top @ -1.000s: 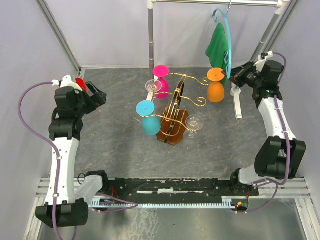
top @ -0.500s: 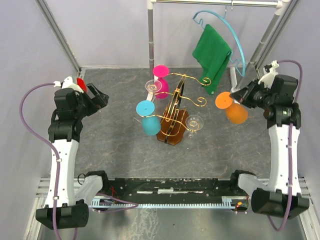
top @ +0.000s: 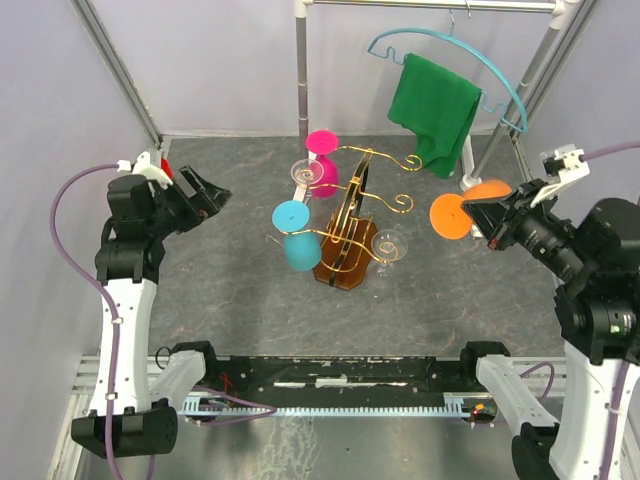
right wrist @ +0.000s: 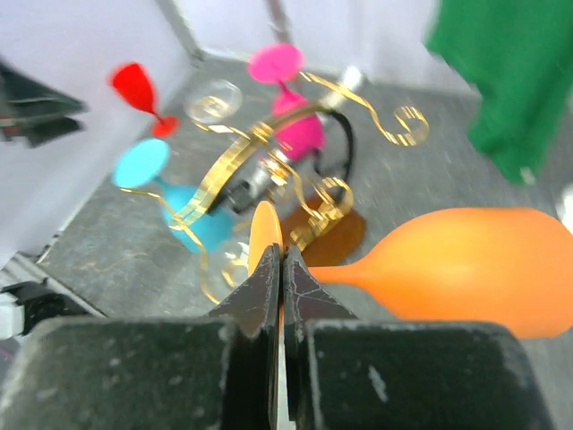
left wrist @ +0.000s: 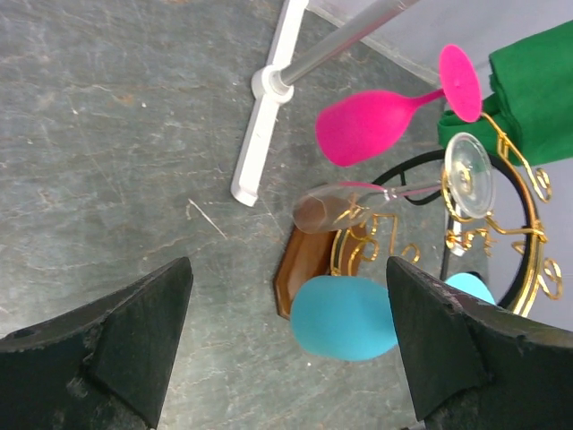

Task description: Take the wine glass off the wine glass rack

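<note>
The wine glass rack (top: 345, 268), a brown wooden base with gold wire arms, stands mid-table. An orange wine glass (top: 451, 216) hangs in the air to its right, clear of the wires, with my right gripper (top: 478, 214) shut on its foot disc. In the right wrist view the fingertips (right wrist: 294, 273) pinch the orange foot (right wrist: 266, 235), and the bowl (right wrist: 474, 269) points right. Pink (top: 322, 160), blue (top: 297, 240) and two clear glasses (top: 388, 245) hang on the rack. My left gripper (top: 207, 190) is open at the far left, facing the blue glass (left wrist: 345, 318).
A grey clothes rail (top: 301, 70) stands at the back, its white foot (left wrist: 260, 134) on the floor. A green towel (top: 435, 105) hangs from a blue hanger (top: 470, 55) above the right rear. A red object (top: 163, 168) sits beside the left wrist.
My right arm has pulled the orange glass off the rack's right rear arm, rightward and toward the front. The hanger and towel have swung. The left gripper has shifted slightly.
</note>
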Motion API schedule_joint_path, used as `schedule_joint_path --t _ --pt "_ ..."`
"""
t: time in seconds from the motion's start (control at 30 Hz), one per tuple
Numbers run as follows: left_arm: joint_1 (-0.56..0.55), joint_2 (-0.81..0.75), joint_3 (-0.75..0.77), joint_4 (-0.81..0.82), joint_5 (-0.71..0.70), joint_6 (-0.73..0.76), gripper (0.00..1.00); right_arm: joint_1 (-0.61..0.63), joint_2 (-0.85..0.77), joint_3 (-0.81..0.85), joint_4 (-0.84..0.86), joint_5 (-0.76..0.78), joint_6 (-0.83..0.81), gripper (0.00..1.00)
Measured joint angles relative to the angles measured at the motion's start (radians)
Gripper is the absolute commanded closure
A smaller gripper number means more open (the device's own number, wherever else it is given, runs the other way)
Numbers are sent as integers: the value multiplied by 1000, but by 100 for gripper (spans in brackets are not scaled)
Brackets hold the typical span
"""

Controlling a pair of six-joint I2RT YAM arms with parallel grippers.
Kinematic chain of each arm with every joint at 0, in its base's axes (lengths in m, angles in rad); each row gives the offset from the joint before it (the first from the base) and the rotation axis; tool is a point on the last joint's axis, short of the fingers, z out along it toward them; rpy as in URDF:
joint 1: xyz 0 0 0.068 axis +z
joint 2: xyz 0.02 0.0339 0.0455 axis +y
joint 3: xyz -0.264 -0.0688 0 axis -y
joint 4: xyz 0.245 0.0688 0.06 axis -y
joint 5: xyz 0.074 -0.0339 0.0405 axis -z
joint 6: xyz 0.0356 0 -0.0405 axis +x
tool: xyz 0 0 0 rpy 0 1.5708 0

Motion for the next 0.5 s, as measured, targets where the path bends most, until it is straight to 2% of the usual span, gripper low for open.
schedule_joint_path --t 0.1,0.23,0.3,0.43,0.5 --pt "0 0 7 3 39 -39 7 21 -14 17 138 -127 21 99" --pt "0 1 26 30 120 -116 9 50 23 -3 454 -294 140 98" --pt "0 3 38 54 162 -166 9 74 63 -5 558 -339 177 99" --pt "0 19 67 103 227 -256 8 219 207 85 615 -367 150 99" --pt "0 28 77 135 248 -298 8 338 306 182 554 -340 71 99"
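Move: The right hand already pinches the orange wine glass by its stem; the left gripper's open fingers, where it is being taken, are about 43 cm left, 9 ahead and 12 lower. From the right hand, the rack is roughly 18 cm left, 13 ahead, 27 lower; the green cloth 5 left, 20 ahead. From the left hand, the orange glass is 43 right, 9 back, 12 above; the blue glass 15 right, 4 back, 11 lower. Keeping its pinch on the stem, the right hand carries the orange glass about 12 cm left and 11 cm up, most of the climb coming first, towards the left gripper, high above the rack's level, while it swings some 40 degrees counter-clockwise and tips its fingers up about 20. The empty left hand stays wide open as it rises about 7 cm and shifts 4 or 5 cm right towards the glass, rolling so that its left side sinks. ##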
